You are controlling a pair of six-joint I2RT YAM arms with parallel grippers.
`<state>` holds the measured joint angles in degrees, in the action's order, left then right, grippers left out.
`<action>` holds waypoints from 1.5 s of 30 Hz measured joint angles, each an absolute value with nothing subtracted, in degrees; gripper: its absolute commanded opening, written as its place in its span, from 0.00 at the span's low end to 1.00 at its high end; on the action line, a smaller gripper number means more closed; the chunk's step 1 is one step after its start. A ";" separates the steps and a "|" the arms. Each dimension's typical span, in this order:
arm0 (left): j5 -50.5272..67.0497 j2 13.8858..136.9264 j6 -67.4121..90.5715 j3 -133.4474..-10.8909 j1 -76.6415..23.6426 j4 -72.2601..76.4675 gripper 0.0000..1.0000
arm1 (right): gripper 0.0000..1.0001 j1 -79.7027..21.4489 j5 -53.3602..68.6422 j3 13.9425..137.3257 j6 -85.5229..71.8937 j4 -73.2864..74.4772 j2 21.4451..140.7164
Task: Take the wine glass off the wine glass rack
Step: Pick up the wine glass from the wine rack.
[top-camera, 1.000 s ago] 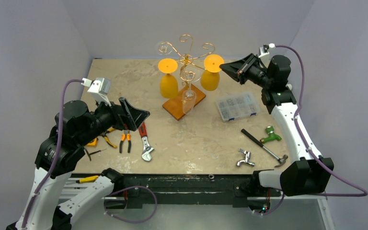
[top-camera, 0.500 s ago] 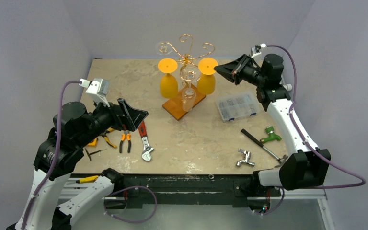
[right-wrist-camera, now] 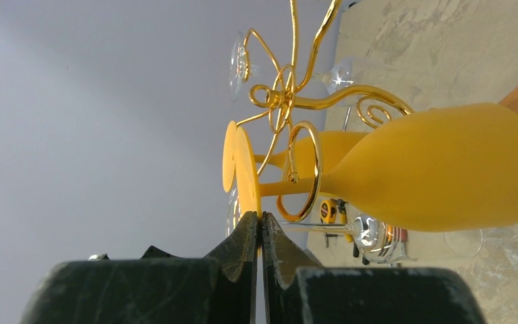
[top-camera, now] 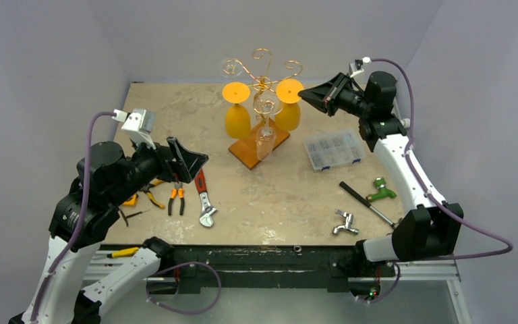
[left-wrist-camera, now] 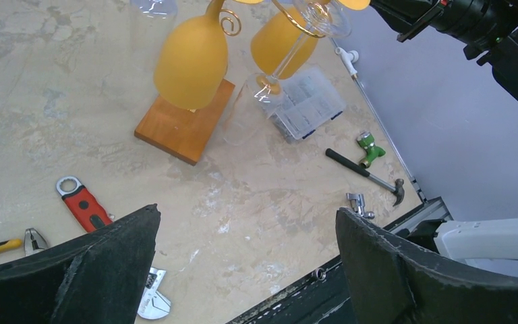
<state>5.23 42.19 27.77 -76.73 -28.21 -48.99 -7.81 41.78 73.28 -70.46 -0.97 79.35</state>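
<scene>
The golden wine glass rack (top-camera: 262, 75) stands on its wooden base (top-camera: 246, 150) at the back middle of the table. One yellow wine glass hangs upside down from its spiral arms at the left (top-camera: 237, 119), my right gripper holds up another at the right (top-camera: 287, 115), and a clear glass (top-camera: 266, 139) hangs in front. My right gripper (top-camera: 301, 96) is shut on the edge of the right yellow glass's round foot (right-wrist-camera: 245, 177), whose stem sits in a gold loop (right-wrist-camera: 303, 172). My left gripper (top-camera: 193, 160) hovers open and empty, high at the left, far from the rack (left-wrist-camera: 224, 20).
A clear parts box (top-camera: 335, 148) lies right of the rack base. A hammer (top-camera: 371, 204), a green fitting (top-camera: 381, 190) and a chrome tap (top-camera: 344, 221) lie at the front right. A red wrench (top-camera: 204, 196) and pliers (top-camera: 175, 198) lie near the left gripper.
My right gripper has moved left towards the rack's stem, and the right yellow glass has shifted left with it. The left arm has barely moved.
</scene>
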 measured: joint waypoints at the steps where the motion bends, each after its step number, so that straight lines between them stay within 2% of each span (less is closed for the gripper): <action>1: 5.08 42.24 27.62 -76.73 -28.21 -48.97 1.00 | 0.00 -7.88 41.78 73.49 -70.46 -1.02 79.75; 12: 4.29 46.00 25.87 -77.52 -28.21 -48.27 1.00 | 0.00 -7.97 42.06 78.08 -70.94 -2.48 84.97; 45: 4.27 53.01 23.88 -80.38 -28.21 -44.16 0.99 | 0.00 -7.97 43.51 81.76 -72.03 -4.78 88.16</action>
<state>4.27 53.01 23.88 -80.38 -28.21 -44.16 -7.97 43.51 81.76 -72.03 -4.78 88.16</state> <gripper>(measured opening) 0.994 0.005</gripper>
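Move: The inverted yellow wine glass, already pinched by its foot in the right hand, has its middle about 3 cm left, 1 ahead and 8 below; its hook sits roughly 3 cm left, 1 ahead and 3 below. The rack's hub is some 10 cm left and 3 ahead, the front clear glass 9 left and 3 back. From the left hand, the held glass is about 15 cm ahead and 23 right. The hanging wine glass, gripped by the rim of its foot, is carried about 3.5 cm forward past its hook by the right hand, fast at first, then creeping, with a rise of some 1.5 cm in the later part; the fingers stay shut. The left hand, open and empty, comes about 5 cm forward and 2 right towards the glass. ##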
